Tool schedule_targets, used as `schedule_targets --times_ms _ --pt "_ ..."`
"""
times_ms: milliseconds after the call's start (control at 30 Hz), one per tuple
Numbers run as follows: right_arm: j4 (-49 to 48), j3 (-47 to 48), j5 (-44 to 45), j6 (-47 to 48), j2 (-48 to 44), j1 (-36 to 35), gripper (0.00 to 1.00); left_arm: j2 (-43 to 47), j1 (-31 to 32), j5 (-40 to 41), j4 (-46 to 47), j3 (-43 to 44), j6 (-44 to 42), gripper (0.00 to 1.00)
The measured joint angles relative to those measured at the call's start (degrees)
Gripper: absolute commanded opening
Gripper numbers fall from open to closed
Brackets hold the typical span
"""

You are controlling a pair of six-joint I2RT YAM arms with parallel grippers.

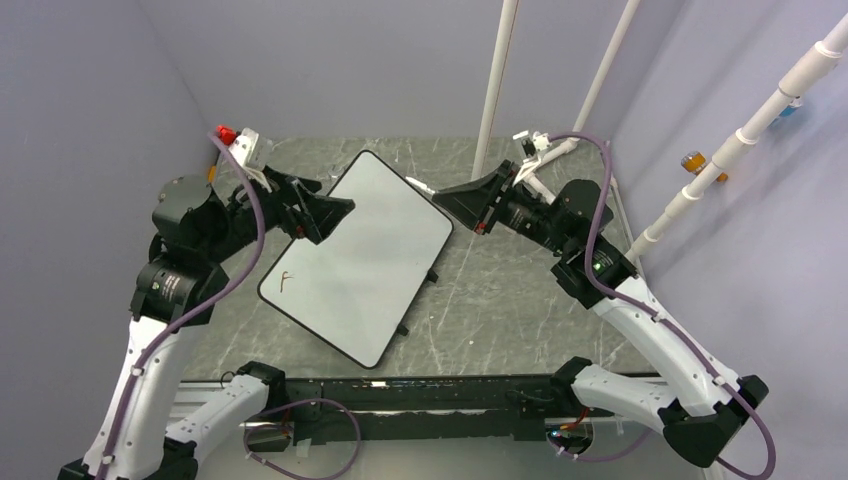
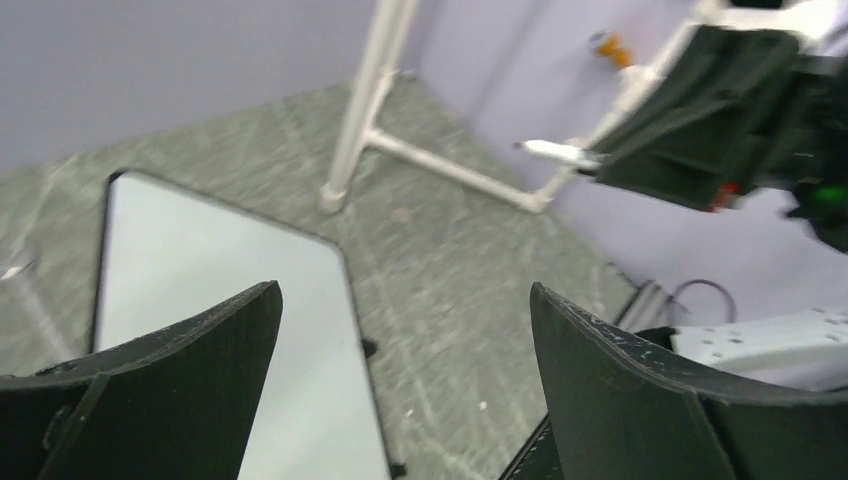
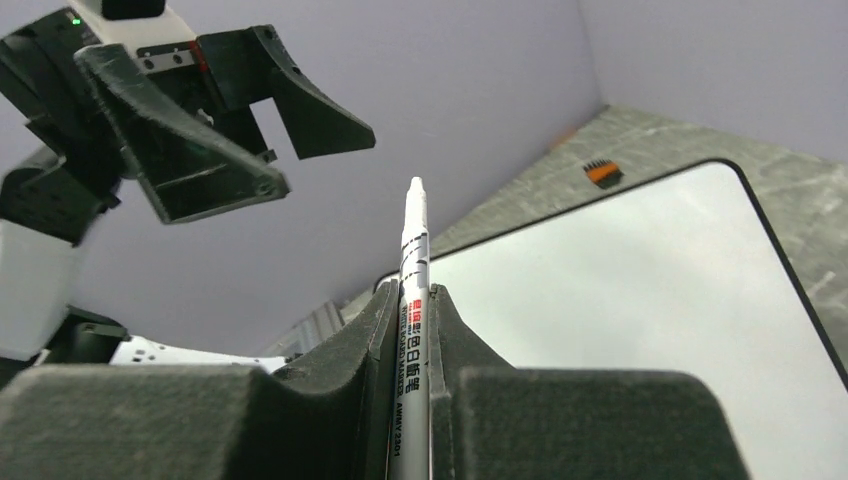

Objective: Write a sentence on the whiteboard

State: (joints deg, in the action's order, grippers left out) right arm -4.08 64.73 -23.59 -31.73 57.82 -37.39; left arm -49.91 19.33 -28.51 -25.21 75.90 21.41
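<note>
The whiteboard lies tilted on the table, a short reddish-brown marker stroke near its left corner; no whole words of the sentence show. My left gripper is open and empty above the board's upper left edge. Its view shows the board between the spread fingers. My right gripper hovers off the board's upper right edge, shut on a white whiteboard marker whose tip points left. The board lies below it.
White pipe posts rise at the back of the table, their foot in the left wrist view. A small orange part sits at the far left corner. Purple walls close three sides.
</note>
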Motion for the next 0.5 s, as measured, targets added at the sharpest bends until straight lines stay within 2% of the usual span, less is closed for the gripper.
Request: schedule_targets --times_ms 267,500 --pt "8.2 -2.6 2.9 4.2 -2.0 0.1 0.00 -2.8 -8.0 7.6 -12.8 -1.3 -6.8 0.98" --pt "12.6 -7.4 3.6 5.5 -2.5 0.1 0.00 -5.1 -11.4 13.9 -14.7 -8.1 -11.6 0.99"
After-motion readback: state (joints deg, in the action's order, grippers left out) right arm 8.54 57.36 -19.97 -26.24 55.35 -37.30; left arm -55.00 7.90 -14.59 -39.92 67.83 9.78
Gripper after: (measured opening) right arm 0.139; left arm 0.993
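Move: The whiteboard's middle lies about 10 cm ahead, 2 cm left and 38 cm below the open left gripper. From the right gripper, which already holds the marker, it is roughly 10 cm ahead, 17 cm left and again some 38 cm down. The red mark on the board is about 4 cm ahead and 17 cm left of the left gripper, just as low. The pipe foot stands some 25 cm ahead and 9 cm right of the right gripper, 43 cm down. Lower the empty left gripper some 14 cm towards the whiteboard while swinging it left and forward, away from the marker; turn it counter-clockwise and tip its fingers down, keeping them wide open. Meanwhile sink the right gripper about 10 cm almost straight down towards the board, keeping its grip on the marker and dipping the marker's tip some 15 degrees. ##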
